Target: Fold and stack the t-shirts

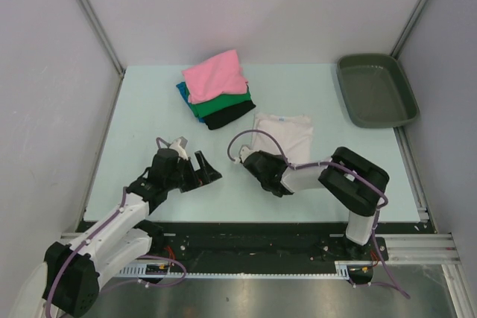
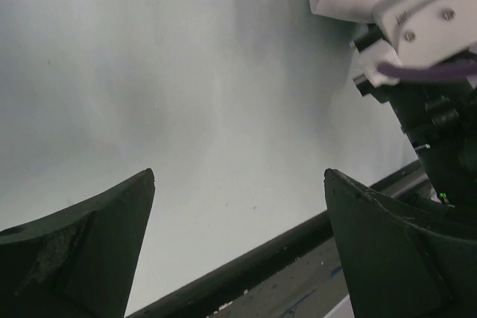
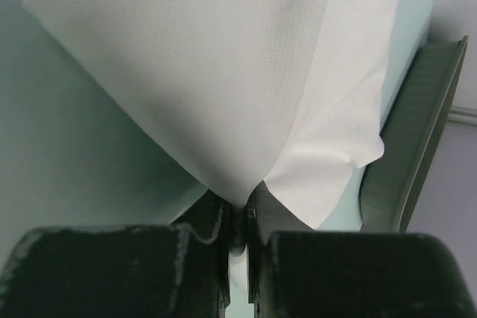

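Observation:
A folded white t-shirt (image 1: 283, 133) lies mid-table. My right gripper (image 1: 253, 160) is at its near left corner, shut on the cloth; in the right wrist view the white t-shirt (image 3: 223, 72) is pinched between the closed fingers (image 3: 212, 225). A stack of folded t-shirts sits behind: pink (image 1: 215, 74) on top, green (image 1: 223, 103), teal-blue (image 1: 182, 91) and black (image 1: 229, 115) below. My left gripper (image 1: 210, 174) is open and empty, low over the bare table left of the white t-shirt; its fingers (image 2: 89, 243) stand wide apart.
A dark grey-green plastic tray (image 1: 375, 89) stands at the back right; its rim (image 3: 417, 124) shows in the right wrist view. Grey walls enclose the table on three sides. The right arm's wrist (image 2: 417, 27) shows in the left wrist view.

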Motion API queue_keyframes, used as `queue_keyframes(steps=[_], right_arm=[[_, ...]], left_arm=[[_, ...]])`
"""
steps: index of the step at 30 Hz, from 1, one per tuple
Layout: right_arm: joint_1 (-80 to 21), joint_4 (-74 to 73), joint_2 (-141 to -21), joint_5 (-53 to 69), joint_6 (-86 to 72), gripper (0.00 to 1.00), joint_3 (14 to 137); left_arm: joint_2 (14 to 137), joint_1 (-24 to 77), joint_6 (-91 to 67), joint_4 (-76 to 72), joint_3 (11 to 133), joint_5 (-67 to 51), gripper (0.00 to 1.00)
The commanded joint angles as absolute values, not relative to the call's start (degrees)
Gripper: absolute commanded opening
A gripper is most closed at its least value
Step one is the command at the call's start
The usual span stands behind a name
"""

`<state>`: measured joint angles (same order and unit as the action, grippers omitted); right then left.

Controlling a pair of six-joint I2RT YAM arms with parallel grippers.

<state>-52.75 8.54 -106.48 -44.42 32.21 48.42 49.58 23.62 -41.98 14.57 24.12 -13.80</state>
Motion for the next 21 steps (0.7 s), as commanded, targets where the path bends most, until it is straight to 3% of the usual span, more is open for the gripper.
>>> queue_keyframes(steps=[1, 7, 14, 21], right_arm=[[-60.37, -2.26, -99.33, -46.92, 21.55, 0.00, 45.80], [-71.08, -10.98, -93.52, -51.05, 11.18, 0.00, 42.54], [-81.02, -20.90, -91.14, -55.10, 0.36, 0.00, 42.01], [-86.22, -21.53, -87.63, -57.92, -0.79, 0.00, 42.27]], left_arm=[[46.59, 23.73, -48.42, 8.37, 17.51, -20.29, 1.00], [46.58, 23.91, -59.23, -8.69, 6.77, -29.61, 1.00], [49.74, 24.26, -62.22, -14.40, 5.36, -30.76, 1.00], [58.00, 28.47, -66.70, -22.40, 6.59, -31.29, 1.00]])
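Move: The near edge of the folded white t-shirt is already pinched in the right hand. Its middle lies about 8 cm ahead and 2 cm right. The bare table it is taken to is some 17 cm back and 3 cm left, just below. The black t-shirt, at the stack's near corner, is roughly 18 cm ahead and 15 cm left. From the left hand, the white t-shirt's middle is about 18 cm ahead, 22 cm right and 7 cm below. The white t-shirt is drawn straight back over the table towards the front edge by the right hand, which keeps its pinch, goes about 17 cm, drifts slightly left, and eases off late. Meanwhile the open left hand first drops back and down, about 5 cm and 4 cm, then shifts right towards the shirt's near left corner, rolling its left side down some 20 degrees. ##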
